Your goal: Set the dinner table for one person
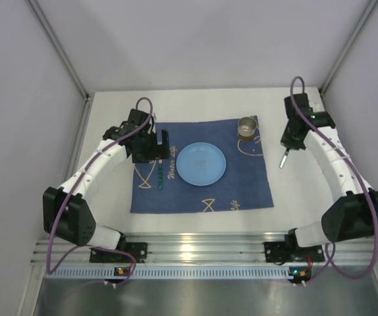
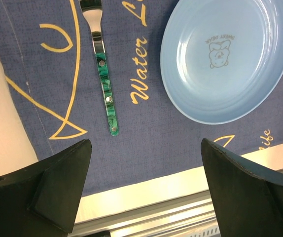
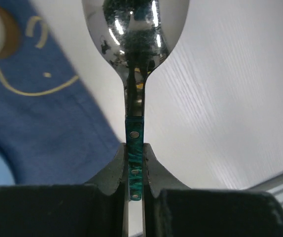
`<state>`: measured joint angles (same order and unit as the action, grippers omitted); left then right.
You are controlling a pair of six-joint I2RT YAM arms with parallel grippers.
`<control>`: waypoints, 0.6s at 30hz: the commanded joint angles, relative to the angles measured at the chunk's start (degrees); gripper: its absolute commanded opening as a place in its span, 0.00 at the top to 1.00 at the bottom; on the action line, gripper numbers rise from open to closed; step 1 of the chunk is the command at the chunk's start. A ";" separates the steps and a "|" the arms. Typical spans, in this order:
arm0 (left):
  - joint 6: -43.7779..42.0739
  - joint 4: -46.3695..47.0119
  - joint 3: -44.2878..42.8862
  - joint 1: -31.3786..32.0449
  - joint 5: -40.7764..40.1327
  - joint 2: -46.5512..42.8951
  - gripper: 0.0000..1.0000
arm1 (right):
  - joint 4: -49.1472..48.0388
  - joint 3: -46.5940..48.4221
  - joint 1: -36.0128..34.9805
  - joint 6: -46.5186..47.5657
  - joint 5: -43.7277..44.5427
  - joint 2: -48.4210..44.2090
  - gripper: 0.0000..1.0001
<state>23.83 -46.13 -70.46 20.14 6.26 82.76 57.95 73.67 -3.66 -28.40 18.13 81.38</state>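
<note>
A dark blue cloth with yellow fish drawings [image 1: 202, 191] lies on the white dinner table [image 1: 195, 105]. On it sit a light blue plate [image 1: 201, 164], a green-handled fork [image 2: 105, 84] left of the plate, and a metal cup [image 1: 247, 128] at the far right corner. My left gripper [image 2: 144, 187] is open and empty, hovering above the cloth near the fork [image 1: 160, 164]. My right gripper [image 3: 134, 165] is shut on the green handle of a spoon [image 3: 134, 29], held above the table right of the cloth, bowl pointing to the far side.
Grey walls enclose the table on three sides. A metal rail [image 1: 202, 253] runs along the near edge with both arm bases on it. Bare white tabletop shows right of the cloth [image 1: 294, 191] and behind it.
</note>
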 commanded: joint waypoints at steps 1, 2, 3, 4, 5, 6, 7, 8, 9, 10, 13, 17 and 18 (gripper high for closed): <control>-0.19 -0.54 0.14 -0.19 -1.69 -4.01 0.02 | 9.80 11.11 -14.21 -2.96 8.32 0.35 1.00; 0.07 -0.28 0.75 -0.28 -1.60 -4.53 0.02 | 9.98 12.28 -16.97 -3.58 8.32 2.01 1.00; 0.25 -0.19 1.72 -0.28 -1.69 -5.32 0.02 | 9.99 13.25 -19.52 -4.20 8.50 3.15 1.00; 0.60 -0.02 2.07 -0.28 -1.60 -5.59 0.02 | 9.90 14.73 -24.59 -4.99 8.94 4.21 1.00; 0.77 -0.19 2.34 -0.28 -1.60 -5.77 0.02 | 9.81 15.27 -26.73 -5.26 9.37 6.92 1.00; 0.77 -0.28 2.60 -0.28 -1.69 -5.94 0.02 | 9.72 15.71 -28.75 -5.43 10.60 8.42 1.00; 0.77 -0.80 2.52 -0.28 -1.87 -6.12 0.02 | 10.16 16.76 -31.55 -5.43 10.87 10.09 1.00; 0.69 -1.07 2.43 -0.28 -2.22 -6.21 0.02 | 10.34 17.29 -32.63 -5.17 10.79 13.42 1.00; 0.60 -1.33 2.25 -0.28 -2.39 -6.38 0.02 | 10.25 17.65 -33.33 -5.00 10.00 14.75 1.00; 0.51 -1.51 2.08 -0.36 -2.57 -6.82 0.02 | 9.90 18.00 -34.04 -4.47 9.47 15.99 1.00; 0.51 -2.38 1.99 -0.54 -3.10 -8.14 0.02 | 6.92 17.56 -34.57 -3.94 6.92 19.59 1.00; 0.60 -3.53 2.08 -0.72 -3.71 -9.28 0.02 | 4.37 17.65 -34.57 -3.59 4.81 24.33 1.00; 0.60 -4.05 2.25 -0.72 -3.80 -9.46 0.02 | 3.93 17.65 -34.57 -3.50 4.11 25.04 1.00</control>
<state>24.10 -48.40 -68.51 19.81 3.53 75.99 64.14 89.89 -38.09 -32.16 23.09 105.95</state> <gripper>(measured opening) 0.982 0.052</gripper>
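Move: The right hand holds the spoon. Its bare spot on the placemat, between the blue plate and the mat's right edge, lies about 20 cm to that hand's left, level with it, and some 15 cm below. The plate's middle is about 34 cm left and 1 cm farther out; the cup stands 17 cm left and 12 cm ahead. From the idle left hand, that spot is roughly 33 cm right, 1 cm back and 15 cm down. Leftward in a quick arc, the right arm carries the spoon about 20 cm over the mat's edge to the plate's right side, first rising some 6 cm, then sinking about 11 cm as it slows. The wrist turns roughly 30 degrees counter-clockwise, and the shut fingers keep their pinch on the handle. The open left hand eases slightly up, back and left over the fork. ##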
